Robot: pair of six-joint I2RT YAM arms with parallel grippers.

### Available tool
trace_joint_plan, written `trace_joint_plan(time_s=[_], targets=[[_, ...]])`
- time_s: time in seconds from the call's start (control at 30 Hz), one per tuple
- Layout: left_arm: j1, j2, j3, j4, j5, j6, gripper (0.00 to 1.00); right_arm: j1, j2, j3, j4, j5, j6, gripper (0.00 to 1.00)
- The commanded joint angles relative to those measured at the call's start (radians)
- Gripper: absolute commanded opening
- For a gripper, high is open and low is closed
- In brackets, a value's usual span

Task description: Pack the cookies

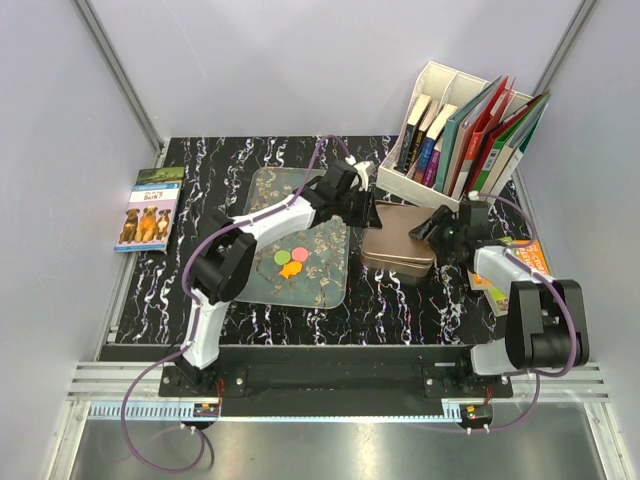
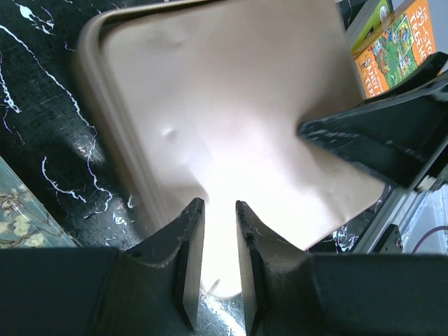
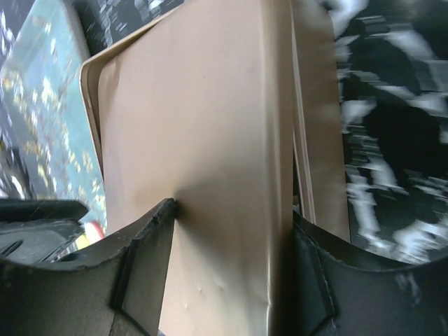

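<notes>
The cookies (image 1: 291, 260) are a green and a pink disc and an irregular orange shape lying together on the glass tray (image 1: 322, 283). To their right sits a tan metal tin (image 1: 398, 252), its lid ajar. My left gripper (image 1: 368, 208) hovers over the tin's far-left corner. In the left wrist view its jaws (image 2: 219, 203) stand a narrow gap apart, with the tin lid (image 2: 231, 105) showing between them and nothing clamped. My right gripper (image 1: 437, 228) is at the tin's right end. Its jaws (image 3: 231, 210) are open wide astride the tin (image 3: 210, 105), the left fingertip (image 3: 168, 206) touching the lid.
A white rack of upright books (image 1: 465, 130) stands just behind the tin. A picture book with dogs (image 1: 148, 210) lies at the table's left edge. An orange children's book (image 1: 520, 262) lies under my right arm. The tray's corner (image 2: 21, 224) is close to the tin.
</notes>
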Motion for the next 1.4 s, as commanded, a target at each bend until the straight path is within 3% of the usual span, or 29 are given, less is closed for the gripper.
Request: trace_joint_plan(time_s=[0.0,0.23,0.47,0.6,1.07,1.37], targets=[[0.001,-0.095,0.014,0.052,-0.004,0.010,0.28,0.099,0.108,0.018,-0.094,-0.029,-0.053,0.64],[0.007,-0.115,-0.016,0.055,-0.014,0.013,0.29,0.148,0.159,0.067,-0.082,-0.018,-0.039,0.68],[0.011,-0.095,-0.023,0.088,0.032,-0.024,0.29,0.148,0.108,0.063,-0.101,0.006,-0.045,0.83],[0.011,-0.098,-0.046,0.105,0.039,-0.041,0.29,0.149,0.062,0.069,-0.149,0.077,-0.054,1.00],[0.011,-0.117,-0.082,0.122,0.041,-0.041,0.29,0.175,-0.033,0.156,-0.312,0.397,-0.137,1.00],[-0.007,-0.105,-0.084,0.136,0.065,-0.050,0.30,0.186,0.042,0.175,-0.292,0.359,-0.140,1.00]])
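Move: The lid's middle lies about 7 cm left of the right hand, level with it fore and aft and 1 cm lower, with the box directly beneath it. From the right hand the file rack's middle is roughly 18 cm ahead and 7 cm right, and the storybooks 21 cm right and 8 cm back. From the left hand the lid's middle is some 7 cm right, 3 cm back and 3 cm below, and the tray's middle 19 cm left and 4 cm back. With the right gripper still astride the lid's right edge, slide about 6 cm left across the box, open the fingers fully, then come back right by nearly as much, drawing back slightly and rolling the hand's left side down nearly 20 degrees. Meanwhile lift the left hand from just over the lid's left side, then lower it halfway again, its opening unchanged. ##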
